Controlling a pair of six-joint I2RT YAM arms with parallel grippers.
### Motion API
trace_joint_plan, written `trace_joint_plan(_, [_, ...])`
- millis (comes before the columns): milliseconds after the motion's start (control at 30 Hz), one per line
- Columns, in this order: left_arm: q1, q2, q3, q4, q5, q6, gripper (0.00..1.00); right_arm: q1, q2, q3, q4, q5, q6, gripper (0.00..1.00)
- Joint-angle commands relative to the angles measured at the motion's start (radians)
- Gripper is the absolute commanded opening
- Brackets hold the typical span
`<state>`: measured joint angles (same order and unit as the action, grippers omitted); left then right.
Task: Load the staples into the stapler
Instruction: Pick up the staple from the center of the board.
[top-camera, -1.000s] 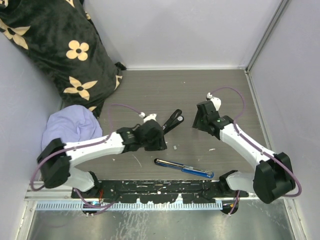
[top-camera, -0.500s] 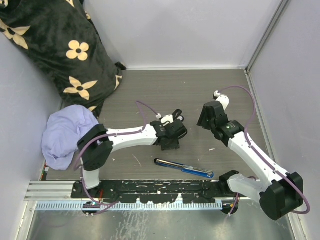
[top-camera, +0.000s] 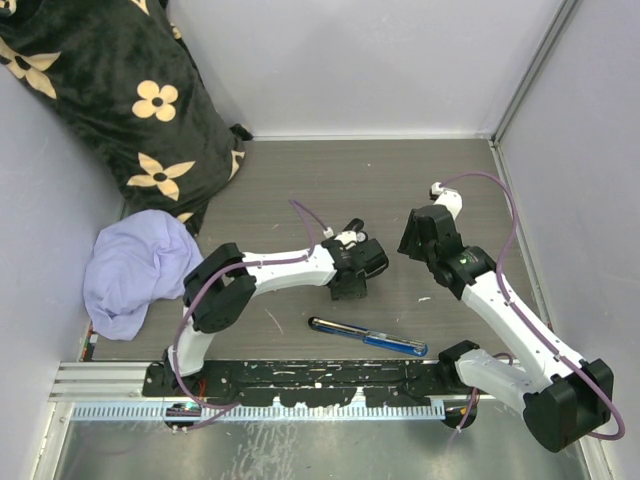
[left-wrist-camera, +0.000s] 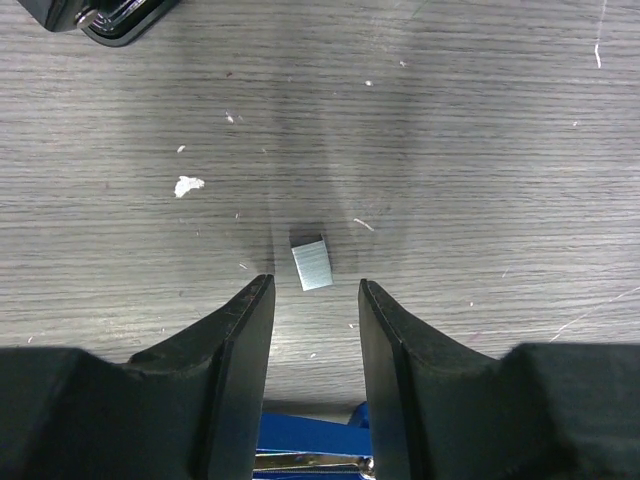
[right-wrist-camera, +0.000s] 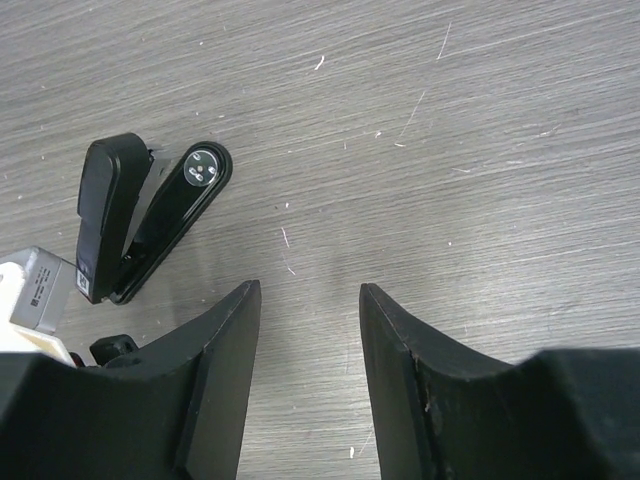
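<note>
A small silver-grey block of staples (left-wrist-camera: 310, 263) lies on the wood table. My left gripper (left-wrist-camera: 313, 284) hangs open right over its near end, fingers (left-wrist-camera: 245, 330) not touching it. From above, the left gripper (top-camera: 350, 285) hides the block. The black stapler (right-wrist-camera: 140, 215) lies hinged open in a V just beyond it, its end (top-camera: 352, 228) poking out behind the left wrist. A blue stapler (top-camera: 368, 338) lies opened flat nearer the bases, its metal channel (left-wrist-camera: 300, 440) showing behind the left fingers. My right gripper (right-wrist-camera: 310, 290) is open over bare table, right of the black stapler (left-wrist-camera: 110, 20).
A black cushion with cream flowers (top-camera: 110, 90) fills the back left, with a lilac cloth (top-camera: 135, 265) in front of it. Walls close the back and both sides. A black rail (top-camera: 300, 375) runs along the near edge. A white scrap (left-wrist-camera: 187, 185) lies on the table.
The left arm has swung right to the table's middle and now covers the staples; its jaws have narrowed slightly. The right gripper has drifted a little to the right.
</note>
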<state>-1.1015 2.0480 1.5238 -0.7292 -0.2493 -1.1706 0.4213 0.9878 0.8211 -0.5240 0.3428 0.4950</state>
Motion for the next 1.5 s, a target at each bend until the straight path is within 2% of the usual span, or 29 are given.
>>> trace_joint_plan(0, [-0.002,0.025,0.056,-0.043,-0.042,0.004,0.42,-0.005,-0.007,-0.010,0.029,0.009,-0.018,0.50])
trace_joint_plan(200, [-0.003,0.069,0.091,-0.077,-0.044,0.024,0.39,-0.005,-0.002,-0.017,0.036,-0.007,-0.018,0.48])
trace_joint_plan(433, [-0.001,0.085,0.107,-0.091,-0.069,0.063,0.27,-0.004,-0.018,-0.026,0.043,-0.023,-0.012,0.46])
trace_joint_plan(533, [-0.002,0.095,0.113,-0.120,-0.056,0.090,0.19,-0.004,-0.020,-0.029,0.043,-0.030,-0.009,0.46])
trace_joint_plan(733, [-0.002,0.097,0.106,-0.118,-0.058,0.169,0.16,-0.006,-0.029,-0.048,0.046,-0.045,-0.008,0.45])
trace_joint_plan(933, [-0.001,0.045,0.026,0.018,-0.025,0.317,0.16,-0.006,-0.032,-0.061,-0.012,-0.079,-0.030,0.45])
trace_joint_plan(1200, [-0.001,-0.074,-0.099,0.201,0.036,0.520,0.16,-0.004,-0.083,-0.121,-0.063,-0.219,-0.018,0.47])
trace_joint_plan(1467, [-0.002,-0.209,-0.204,0.318,0.192,0.717,0.16,-0.005,-0.042,-0.053,-0.083,-0.137,-0.049,0.49])
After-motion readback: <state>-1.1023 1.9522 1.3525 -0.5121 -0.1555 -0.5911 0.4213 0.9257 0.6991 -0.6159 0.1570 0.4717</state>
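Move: The staple lies just under my left fingertips, about 1 cm ahead and 2 cm below the hand point, with the open fingers standing either side of it. From that hand, the black stapler's middle is some 11 cm ahead and 2 cm left; the blue stapler's middle is about 9 cm back and 4 cm right. From my right hand the staple lies roughly 9 cm back, 11 cm left and 16 cm below. I dip my left hand barely 1 cm down and forward over the staple, close my fingers from both sides and pinch it at the tips. Keeping that grip, I turn the hand some 30 degrees clockwise, then start drawing back with a slight rise. My open right hand sinks and draws back about 5 cm each, tipping further down as it nears the left. ##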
